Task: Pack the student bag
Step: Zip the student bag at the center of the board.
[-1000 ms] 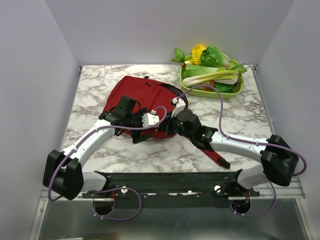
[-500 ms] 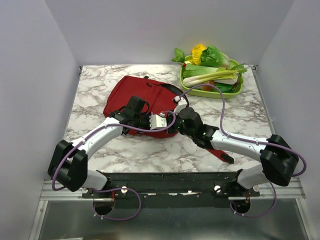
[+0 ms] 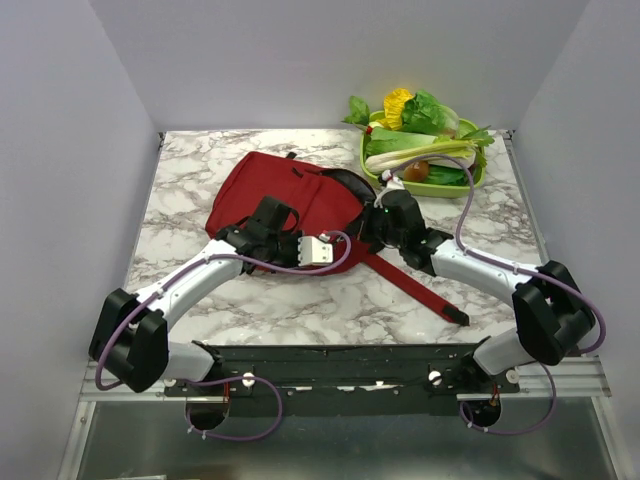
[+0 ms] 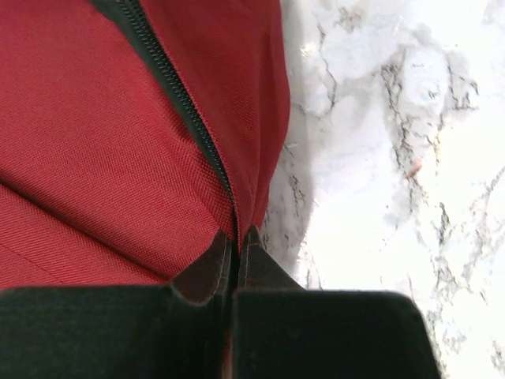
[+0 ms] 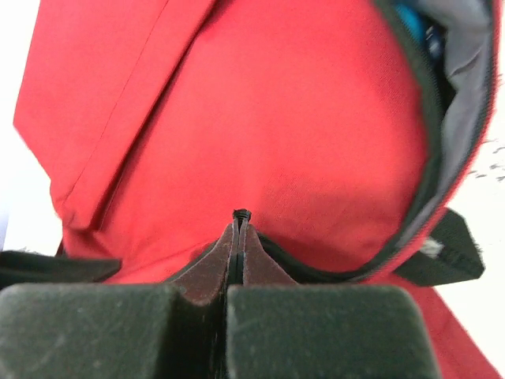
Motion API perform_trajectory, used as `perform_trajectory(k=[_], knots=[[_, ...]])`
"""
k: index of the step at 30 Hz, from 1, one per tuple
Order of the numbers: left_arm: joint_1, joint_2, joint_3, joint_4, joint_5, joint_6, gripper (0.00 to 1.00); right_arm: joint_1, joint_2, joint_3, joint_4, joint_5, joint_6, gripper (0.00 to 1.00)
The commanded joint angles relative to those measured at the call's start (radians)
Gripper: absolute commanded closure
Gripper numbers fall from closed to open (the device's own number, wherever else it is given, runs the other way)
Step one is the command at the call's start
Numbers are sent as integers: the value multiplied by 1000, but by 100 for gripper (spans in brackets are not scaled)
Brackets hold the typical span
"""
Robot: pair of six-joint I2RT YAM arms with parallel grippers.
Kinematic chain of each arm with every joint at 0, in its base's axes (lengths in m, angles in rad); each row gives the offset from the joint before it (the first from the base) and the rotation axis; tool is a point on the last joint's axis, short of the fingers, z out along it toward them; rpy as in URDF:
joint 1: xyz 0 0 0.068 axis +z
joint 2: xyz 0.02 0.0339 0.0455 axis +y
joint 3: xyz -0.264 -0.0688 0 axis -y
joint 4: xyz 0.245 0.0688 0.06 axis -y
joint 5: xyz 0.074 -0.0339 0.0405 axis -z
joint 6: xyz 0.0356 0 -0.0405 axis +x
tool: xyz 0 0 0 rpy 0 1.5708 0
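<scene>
The student bag (image 3: pixel 285 190) lies flat on the marble, dark red with a black zip (image 4: pixel 181 103). My left gripper (image 3: pixel 300 262) is shut on the bag's near edge, and its fingertips (image 4: pixel 238 237) pinch the red fabric right at the zip line. My right gripper (image 3: pixel 368 236) is shut on the black zip edge of the bag's opening (image 5: pixel 241 217). Beyond that grip the opening gapes and shows grey lining (image 5: pixel 465 95), with something blue (image 5: pixel 410 16) inside. A long red strap (image 3: pixel 410 285) with a black end trails toward the near right.
A green tray (image 3: pixel 400 185) heaped with leafy vegetables stands at the back right, close behind my right arm. White walls enclose the table on the left, right and back. Bare marble (image 4: pixel 394 158) lies beside the bag's near edge.
My left gripper has closed onto the bag's near edge after shifting right. My right arm has drawn back toward the tray with the zip edge, uncovering the strap.
</scene>
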Motion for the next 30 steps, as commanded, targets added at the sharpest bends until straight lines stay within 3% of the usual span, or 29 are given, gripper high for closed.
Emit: perform_trajectory(k=[1,11,15,16,17,18,26,30], knots=[[-40,-84,-53,-175,-8,69,100,-57,10,74,-51,18,-80,99],[-40,-296,-155,-384,-77,198,99,-86,56,157,-94,72,-241,99],[-40,-406,-217,-359,-129,214,82,-86,53,143,-91,3,-258,99],[-42,-419,-214,-342,-130,185,56,-86,40,133,-82,-15,-256,99],[-42,-428,-203,-325,-127,151,44,-85,30,116,-45,-85,-252,99],[-42,-423,-165,-295,-120,75,39,-83,20,96,-25,-113,-227,99],[-49,-273,51,-132,24,-411,35,9,-46,-25,62,-204,-135,99],[-87,-224,73,-57,-3,-579,32,22,-91,-76,97,-216,-89,99]])
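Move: The left hand still pinches the zipper seam at the bag's near edge, with the bag's middle about 12 cm ahead, 1 cm left and 1 cm lower. The zipper pull, already in the right fingers, is roughly 7 cm ahead, 14 cm right and 2 cm above the left hand. From the right hand, the open mouth's middle lies some 9 cm ahead, 1 cm left and 2 cm below; the loose strap's middle is about 13 cm back, 13 cm right and 9 cm lower. Back and to its left, the left hand draws the pinched seam away from the right hand, opening its fingers late in a roughly 10 cm pull; it then rises about 7 cm, swinging right and forward over the bag and turning counter-clockwise. The right hand, keeping the zipper pull, first edges forward-right towards the mouth, then comes back and left, also turning counter-clockwise. ##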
